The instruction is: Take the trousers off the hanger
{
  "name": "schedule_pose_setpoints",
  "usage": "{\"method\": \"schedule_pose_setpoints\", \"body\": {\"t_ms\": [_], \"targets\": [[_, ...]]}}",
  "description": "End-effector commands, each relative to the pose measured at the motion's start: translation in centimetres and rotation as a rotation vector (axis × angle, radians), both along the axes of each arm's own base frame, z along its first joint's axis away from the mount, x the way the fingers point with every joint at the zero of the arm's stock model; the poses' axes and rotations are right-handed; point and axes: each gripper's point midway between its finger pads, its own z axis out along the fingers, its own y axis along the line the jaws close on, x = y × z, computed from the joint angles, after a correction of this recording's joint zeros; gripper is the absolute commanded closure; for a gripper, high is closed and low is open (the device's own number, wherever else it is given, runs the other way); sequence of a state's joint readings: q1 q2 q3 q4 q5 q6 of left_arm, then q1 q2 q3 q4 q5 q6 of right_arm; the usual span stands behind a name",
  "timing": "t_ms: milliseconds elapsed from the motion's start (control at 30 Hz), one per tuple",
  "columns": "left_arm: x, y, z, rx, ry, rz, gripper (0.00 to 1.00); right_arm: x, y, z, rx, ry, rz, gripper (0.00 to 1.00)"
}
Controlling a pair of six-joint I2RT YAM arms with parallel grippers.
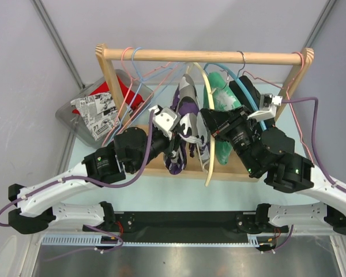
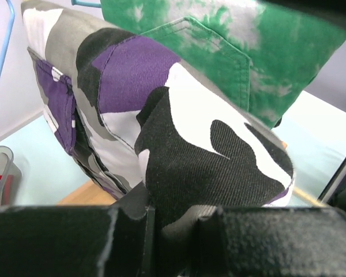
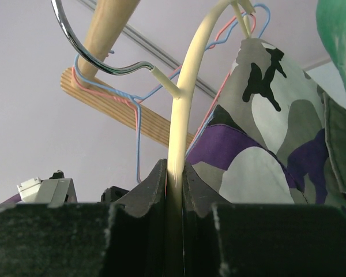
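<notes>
The camouflage trousers (image 1: 187, 109), purple, black, white and grey, hang over a cream hanger (image 1: 212, 156) at the middle of the wooden rack. My left gripper (image 1: 172, 141) is shut on their lower fold. In the left wrist view the black-and-white cloth (image 2: 190, 144) runs down between the jaws of the left gripper (image 2: 179, 216). My right gripper (image 1: 210, 124) is on the cream hanger. The right wrist view shows the right gripper (image 3: 174, 173) shut tight on the hanger's cream arm (image 3: 187, 86), with the trousers (image 3: 259, 150) draped just to the right.
Green tie-dye trousers (image 1: 219, 95) hang beside the camouflage pair on a blue hanger. Pink and blue wire hangers (image 1: 135, 75) hang from the rack's rod (image 1: 207, 56). A grey bin (image 1: 69, 115) with red and newsprint cloth sits at the back left.
</notes>
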State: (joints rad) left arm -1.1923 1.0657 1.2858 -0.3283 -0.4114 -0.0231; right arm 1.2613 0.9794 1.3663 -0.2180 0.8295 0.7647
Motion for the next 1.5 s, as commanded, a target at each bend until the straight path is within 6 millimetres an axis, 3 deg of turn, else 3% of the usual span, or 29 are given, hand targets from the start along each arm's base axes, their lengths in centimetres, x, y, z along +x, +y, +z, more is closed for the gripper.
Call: {"method": "schedule_pose_setpoints", "body": {"t_ms": [0, 200, 400, 533, 833, 967, 1167, 1267, 1367, 1467], "targets": [[-1.6, 3.4, 10.8, -0.321, -0.111, -0.015, 1.0, 0.4, -3.7, 3.7, -0.082, -0.094, -0.098, 1.0], [-3.4, 3.5, 13.0, -0.403, -0.109, -0.106, 1.0, 0.5, -2.5, 2.9, -0.172, -0.104, -0.071, 1.0], [-6.0, 3.6, 17.7, -0.553, -0.116, -0.242, 1.0, 0.8, -1.2, 0.9, -0.223, -0.076, -0.059, 1.0], [-7.7, 3.5, 19.7, -0.626, -0.115, -0.333, 1.0, 0.9, -0.7, -0.7, -0.24, -0.043, -0.054, 1.0], [-10.7, 5.6, 24.2, -0.754, -0.14, -0.462, 0.99, 0.7, -1.1, -5.8, -0.29, 0.032, -0.051, 1.0], [-11.8, 6.6, 25.6, -0.777, -0.141, -0.502, 1.0, 0.4, -1.4, -7.2, -0.285, 0.047, -0.045, 1.0], [-12.3, 9.1, 28.1, -0.809, -0.177, -0.479, 1.0, 0.2, -1.3, -8.5, -0.303, 0.05, -0.026, 1.0], [-13.3, 10.9, 30.4, -0.84, -0.222, -0.498, 1.0, 0.2, -0.9, -8.8, -0.308, 0.044, -0.011, 1.0], [-14.5, 13.7, 33.3, -0.892, -0.306, -0.504, 1.0, 0.1, -0.4, -9.0, -0.314, 0.041, 0.003, 1.0], [-14.7, 15.8, 34.8, -0.902, -0.371, -0.467, 1.0, 0.1, -0.1, -9.0, -0.32, 0.039, 0.009, 1.0]]}}
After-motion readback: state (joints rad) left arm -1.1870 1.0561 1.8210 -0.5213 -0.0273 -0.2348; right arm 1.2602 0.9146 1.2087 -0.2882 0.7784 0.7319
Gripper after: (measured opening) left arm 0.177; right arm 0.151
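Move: The left hand already pinches the camouflage trousers, the right the cream hanger they hang from. From the left hand, the hanger's middle lies about 8 cm right, 2 cm ahead and 5 cm up; the grey tray with the finished clothes is some 23 cm ahead, 28 cm left and 38 cm down. From the right hand, the trousers' middle lies about 4 cm ahead, 5 cm left and 7 cm down, and the green trousers 6 cm ahead, 3 cm right and 5 cm down. Keeping its pinch on the camouflage trousers, the left hand lifts them some 17 cm while drawing back about 9 cm, easing a little left near the end, away from the cream hanger, its wrist turning clockwise and rolling left side down, each some 20 degrees. The right hand keeps the hanger pinched and, after a slight rise, lowers it about 6 cm against the pull, rolling left side down by roughly 10 degrees. ##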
